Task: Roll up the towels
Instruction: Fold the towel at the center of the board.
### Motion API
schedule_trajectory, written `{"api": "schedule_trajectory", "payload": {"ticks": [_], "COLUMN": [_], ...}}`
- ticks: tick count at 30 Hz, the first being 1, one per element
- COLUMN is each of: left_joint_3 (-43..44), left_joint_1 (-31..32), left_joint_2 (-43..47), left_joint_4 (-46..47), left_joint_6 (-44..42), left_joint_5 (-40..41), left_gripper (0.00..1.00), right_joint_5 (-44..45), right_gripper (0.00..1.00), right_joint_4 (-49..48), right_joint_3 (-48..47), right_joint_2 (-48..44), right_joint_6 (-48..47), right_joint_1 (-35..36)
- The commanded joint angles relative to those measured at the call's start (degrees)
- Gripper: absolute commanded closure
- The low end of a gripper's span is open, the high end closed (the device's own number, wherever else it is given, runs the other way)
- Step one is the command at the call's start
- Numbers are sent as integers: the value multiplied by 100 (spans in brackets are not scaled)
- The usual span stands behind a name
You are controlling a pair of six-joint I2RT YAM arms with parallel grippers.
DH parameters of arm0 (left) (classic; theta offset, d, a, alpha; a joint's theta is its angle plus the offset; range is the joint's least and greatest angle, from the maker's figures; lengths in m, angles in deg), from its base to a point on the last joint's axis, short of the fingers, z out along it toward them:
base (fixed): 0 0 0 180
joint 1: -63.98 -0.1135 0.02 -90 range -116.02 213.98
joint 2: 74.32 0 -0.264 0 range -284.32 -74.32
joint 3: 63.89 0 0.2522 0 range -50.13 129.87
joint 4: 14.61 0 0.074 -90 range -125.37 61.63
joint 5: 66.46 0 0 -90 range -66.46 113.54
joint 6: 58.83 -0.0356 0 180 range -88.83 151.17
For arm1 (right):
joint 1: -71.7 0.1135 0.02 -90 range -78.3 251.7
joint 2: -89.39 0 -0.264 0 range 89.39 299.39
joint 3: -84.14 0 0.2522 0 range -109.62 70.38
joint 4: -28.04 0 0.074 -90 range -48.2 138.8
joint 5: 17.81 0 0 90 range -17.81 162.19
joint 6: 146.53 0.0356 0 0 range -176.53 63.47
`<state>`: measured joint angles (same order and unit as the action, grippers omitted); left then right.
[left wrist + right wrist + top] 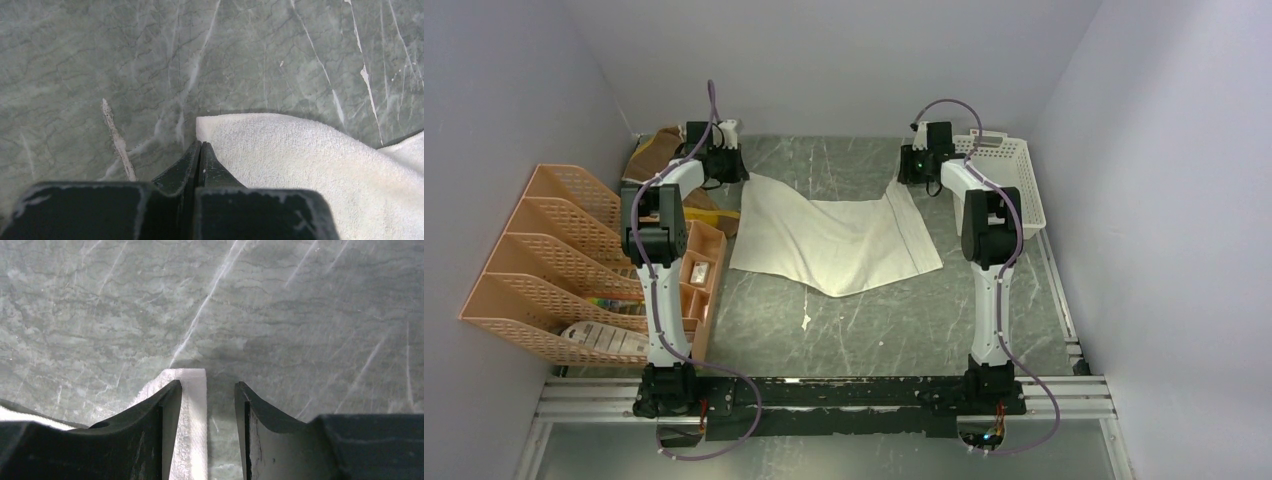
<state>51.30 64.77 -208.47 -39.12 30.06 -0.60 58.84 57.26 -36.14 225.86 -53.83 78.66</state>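
A cream-white towel [834,240] lies spread over the middle of the marble table, sagging into folds between the two arms. My left gripper [729,165] is at its far left corner. In the left wrist view that gripper [200,145] is shut, with the corner of the towel [300,160] caught at the tips and slightly lifted. My right gripper [914,170] is at the far right corner. In the right wrist view it [207,384] stands open, and a strip of the towel [195,415] lies between the fingers against the left one. The brown towel [656,150] is bunched at the far left.
An orange mesh file rack [544,260] fills the left side, with a small compartment box [699,270] next to it. A white slotted basket [1014,180] stands at the far right. Walls close in on three sides.
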Motion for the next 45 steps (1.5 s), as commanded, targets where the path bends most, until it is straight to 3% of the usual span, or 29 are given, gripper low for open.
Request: {"api": "schedule_trajectory", "payload": {"ticks": [1,8,13,20,23,30,38,45], "left_joint_3": [149,131,108,63,40,78,136,464], "left_joint_1": [-36,-45,-44,-69,-72,-142,-232,-238], "left_joint_2": [267,267,290,367,404,522,646,408], "left_joint_4": [-146,-158,-201,-270,-301,-327,-162,-219], "left_joint_6": [-132,-141,-152,-188,-201,-162,76,126], "left_joint_5": [94,94,156,224,242,289,172,149], "left_gripper": [93,93,93,93,93,93,93,93], "right_joint_5": [-208,-115,258,1100,1171,524,1088,1679], "right_gripper": [56,53,58,76,100,100,100,100], "right_joint_4": [-77,28,105,257,237,-296,-609,-706], "right_joint_3": [-77,-72,9,79,106,584,900,912], "right_joint_2": [216,292,314,345,343,-393,-1294,-1434], "right_joint_6": [-19,-230,-475,-916,-847,-206,-6,60], "right_joint_1": [24,102,271,587,578,84,-201,-358]}}
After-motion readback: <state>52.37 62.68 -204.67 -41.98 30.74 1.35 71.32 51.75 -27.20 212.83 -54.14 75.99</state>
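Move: The white towel's free far right corner lies just off my right hand, about 2 cm to the left and 1 cm lower, with its edge strip nearer the left finger. From that hand the towel's middle is about 13 cm back and 15 cm left, and the white basket some 22 cm right, level. My left hand already holds the far left corner; the free corner is about 37 cm to its right, and the brown cloth about 15 cm left and 2 cm back. I slide my right hand about 2.5 cm left at board height, rolling its left side down some 10 degrees, and shut the fingers on the free corner. Then I carry it about 9 cm right and 8 cm up towards the basket, turning clockwise and raising the fingertips a little. My left hand keeps its pinch and, after a slight dip, rises about 3.5 cm, drawing some 2.5 cm left. ##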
